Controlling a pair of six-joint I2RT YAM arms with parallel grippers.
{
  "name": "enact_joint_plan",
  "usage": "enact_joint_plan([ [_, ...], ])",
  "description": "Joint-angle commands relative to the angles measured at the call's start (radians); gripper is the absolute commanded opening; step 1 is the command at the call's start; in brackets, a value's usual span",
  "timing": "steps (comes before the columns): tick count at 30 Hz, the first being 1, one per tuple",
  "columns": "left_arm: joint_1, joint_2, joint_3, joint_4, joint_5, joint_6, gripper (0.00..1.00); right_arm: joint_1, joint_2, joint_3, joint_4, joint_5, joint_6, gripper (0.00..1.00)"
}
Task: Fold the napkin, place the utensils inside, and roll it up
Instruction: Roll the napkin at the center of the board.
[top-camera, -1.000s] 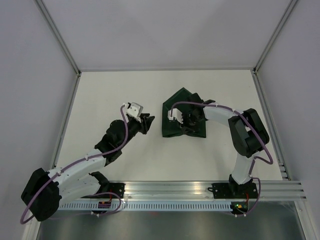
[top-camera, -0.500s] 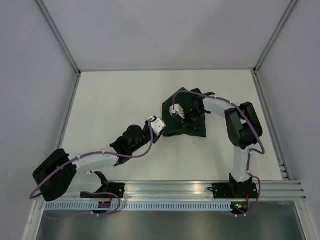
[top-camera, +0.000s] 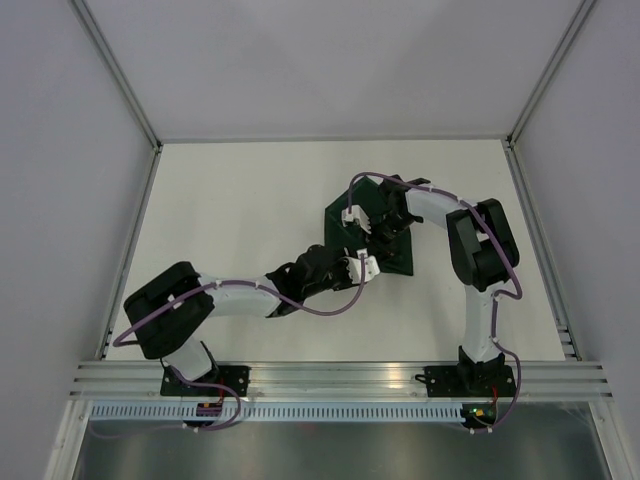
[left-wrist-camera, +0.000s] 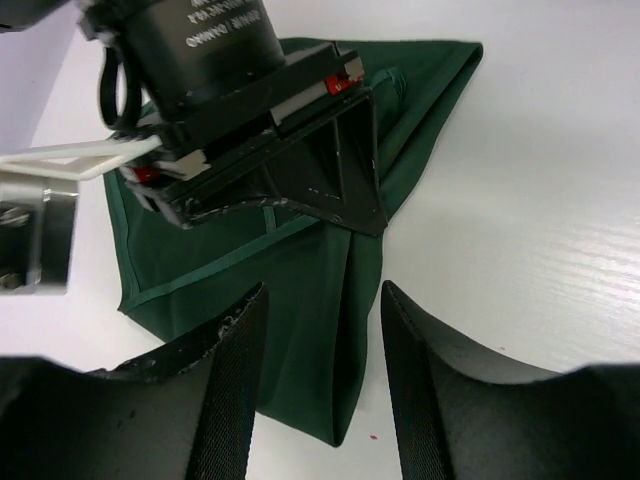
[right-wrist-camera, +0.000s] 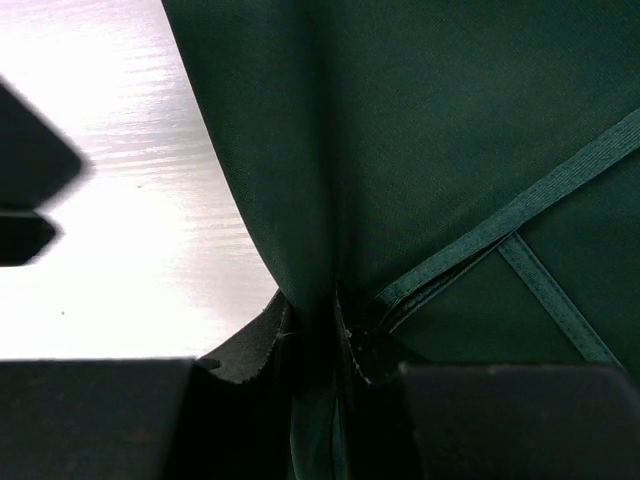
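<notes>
The dark green napkin (top-camera: 398, 262) lies bunched and partly folded on the white table, right of centre. My right gripper (top-camera: 378, 228) sits over its middle and is shut on a raised fold of the cloth (right-wrist-camera: 450, 130), pinched between its jaws (right-wrist-camera: 315, 330). My left gripper (top-camera: 348, 258) is stretched out low to the napkin's near left corner. It is open, and its fingers (left-wrist-camera: 235, 370) hover above the napkin (left-wrist-camera: 300, 300) without closing on it. The right gripper's body (left-wrist-camera: 300, 180) shows just beyond. The fork is out of view.
The white table (top-camera: 230, 200) is enclosed by grey walls at the left, back and right. A metal rail (top-camera: 340, 375) with both arm bases runs along the near edge. The left arm lies low across the table's front middle.
My left arm has swung right and stretched out, bringing its open gripper to the napkin's near left corner. My right gripper has turned slightly in place with the cloth held.
</notes>
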Motion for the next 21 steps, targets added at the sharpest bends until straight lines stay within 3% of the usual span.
enact_joint_plan([
  [1, -0.002, 0.062, 0.073, -0.025, 0.038, 0.114, 0.55, -0.004, 0.114, -0.053, -0.086, 0.139, -0.048, 0.09],
  [21, -0.002, 0.246, 0.243, -0.222, 0.135, 0.191, 0.56, -0.008, 0.155, -0.006, -0.115, 0.144, -0.041, 0.08],
])
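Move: The rolled near edge of the napkin, just left of where my right fingers already pinch it, is what my left hand goes for: about 3 cm ahead, 2 cm to its right and 9 cm below. The roll's left end lies roughly 3 cm ahead and 7 cm to the left of my left hand, and the napkin's far corner some 25 cm ahead and 1 cm to the right, both at table height. The pinched stretch sits right between my right fingers. I lower my left hand about 6 cm towards the roll beside my right fingers, easing some 3 cm to the right, its half-open fingers dipping and turning slightly clockwise. Meanwhile my right hand keeps its pinch and drags the roll back about 2.5 cm, level, fingertips swinging some 10 degrees towards my base. ##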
